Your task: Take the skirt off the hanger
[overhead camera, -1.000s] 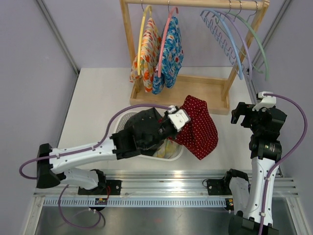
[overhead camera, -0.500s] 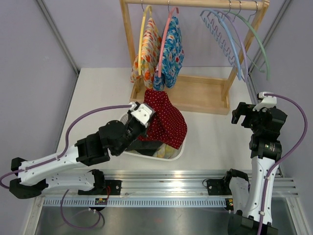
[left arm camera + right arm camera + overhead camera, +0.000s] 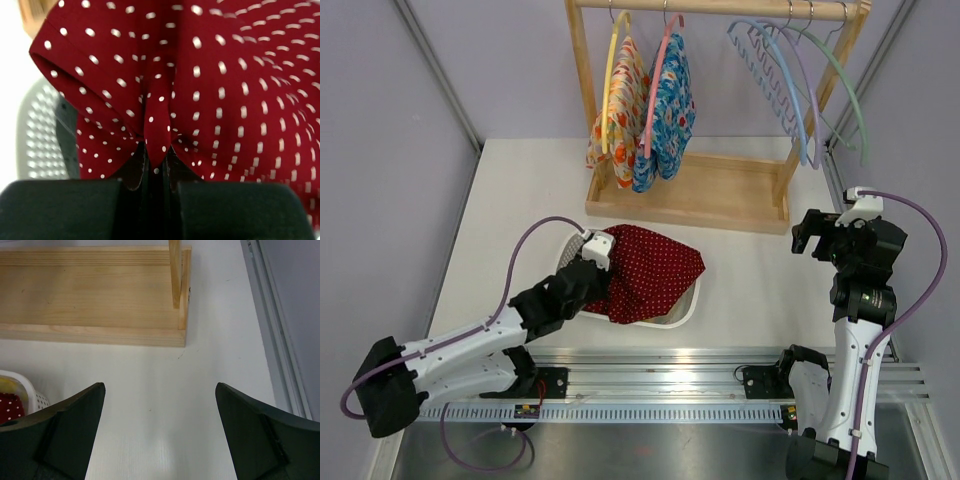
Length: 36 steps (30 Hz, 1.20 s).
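Observation:
A red skirt with white dots [image 3: 655, 275] lies draped over the white perforated basket [image 3: 692, 301] in front of the rack. My left gripper [image 3: 596, 250] is shut on a fold of its edge at the basket's left side; in the left wrist view the red skirt [image 3: 215, 80] fills the frame and the pinched fold sits between my closed left gripper [image 3: 156, 159]. My right gripper [image 3: 817, 232] is open and empty, held above the bare table at the right; in the right wrist view my right gripper [image 3: 160, 390] shows wide apart.
A wooden clothes rack [image 3: 720, 190] stands at the back with two patterned skirts on a yellow hanger [image 3: 611, 80] and a pink hanger [image 3: 658, 75]. Several empty hangers [image 3: 800, 80] hang at its right. The rack's base [image 3: 95, 300] and the basket's rim [image 3: 22, 385] show in the right wrist view.
My left arm has pulled back and down to the left, lowering the red skirt from the air onto the basket. The right arm has not moved.

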Tool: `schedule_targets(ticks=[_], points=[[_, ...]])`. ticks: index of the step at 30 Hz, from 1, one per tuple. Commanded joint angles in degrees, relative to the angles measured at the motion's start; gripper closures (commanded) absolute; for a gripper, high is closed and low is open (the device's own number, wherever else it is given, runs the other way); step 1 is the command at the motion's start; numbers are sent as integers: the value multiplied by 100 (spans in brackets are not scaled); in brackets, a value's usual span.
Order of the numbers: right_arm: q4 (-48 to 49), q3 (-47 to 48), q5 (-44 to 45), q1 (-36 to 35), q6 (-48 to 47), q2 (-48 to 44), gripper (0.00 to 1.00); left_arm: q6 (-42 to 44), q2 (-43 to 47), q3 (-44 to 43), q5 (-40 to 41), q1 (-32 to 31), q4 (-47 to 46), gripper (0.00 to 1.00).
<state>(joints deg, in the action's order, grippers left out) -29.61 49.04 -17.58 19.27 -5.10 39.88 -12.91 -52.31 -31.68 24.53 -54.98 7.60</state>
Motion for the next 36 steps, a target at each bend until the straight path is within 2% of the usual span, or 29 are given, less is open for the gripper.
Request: schedule_targets(ticks=[1,5,6,8,10,11,12,14,17,19,23,30,32,33,34,35,36], points=[[131,18,-324,42,-183,-41,0,-871,-347,407,-1106,531,-1207,100],[-124,97,-930,42,-648,-94,0,-1327,-1120,751,-1697,927,-1874,97],[-272,141,-1218,42,-745,-94,1,-1381,-1280,821,-1793,1050,-1963,89],[-449,220,-1457,42,-1009,-77,0,-1486,-1657,821,-2083,1243,-2095,86],[-791,422,-1800,42,-1307,-24,0,-1530,-1756,813,-2268,1358,-2078,74],[-949,518,-1932,42,-1413,-15,1,-1531,-1651,804,-2286,1428,-2043,62],[-1246,728,-2124,42,-1510,-24,1,-1522,-1520,787,-2278,1437,-1982,46],[-1599,1001,-2371,42,-1826,-33,0,-1443,-1221,708,-2085,1438,-1675,34],[-2625,1642,-2951,42,-2240,72,0,-1294,-387,445,-1804,1438,-1025,11],[-3066,2196,-3355,42,-2442,335,0,-1136,228,251,-1689,1438,-517,1],[-3955,3040,-3936,33,-2487,880,1,-828,1012,-372,-1671,1438,197,1],[-3711,4568,-4350,-203,-1846,1785,4,-318,1671,-1068,-1645,1438,1331,1],[-3501,4877,-4158,-738,-1503,2111,4,-239,1890,-1121,-1575,1438,1560,1],[-3412,5140,-3722,-1106,-1267,2303,4,-230,1987,-1112,-1583,1438,1622,1],[-3194,5325,-3108,-1814,-1143,2375,4,-230,2154,-1051,-1592,1438,1657,1],[-3105,5327,-3102,-2282,-1029,2489,4,-239,2242,-998,-1618,1438,1649,1],[-3052,5562,-2554,-2618,-949,2612,4,-265,2321,-946,-1705,1438,1631,1]])
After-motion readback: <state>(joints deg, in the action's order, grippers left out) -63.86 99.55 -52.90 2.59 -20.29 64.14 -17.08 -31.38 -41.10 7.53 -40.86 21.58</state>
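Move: The left hand still pinches the red dotted skirt over the near left part of the basket, whose middle lies about 4 cm ahead, 5 cm right and 10 cm below; the grey skirt in the basket is about 7 cm ahead, 1 cm left and 10 cm below. From the empty right hand, the blue floral skirt hangs some 20 cm ahead, 32 cm left and 12 cm higher, with the orange floral skirt 10 cm farther left, level with it. Lower the left gripper about 7 cm farther into the basket, easing slightly forward and tipping the fingers down, open it wide to let go of the red skirt, then raise it nearly 20 cm clear, drifting back and left. Meanwhile swing the open right gripper left and up, some 16 cm each way, towards the blue floral skirt, turning it counter-clockwise. ##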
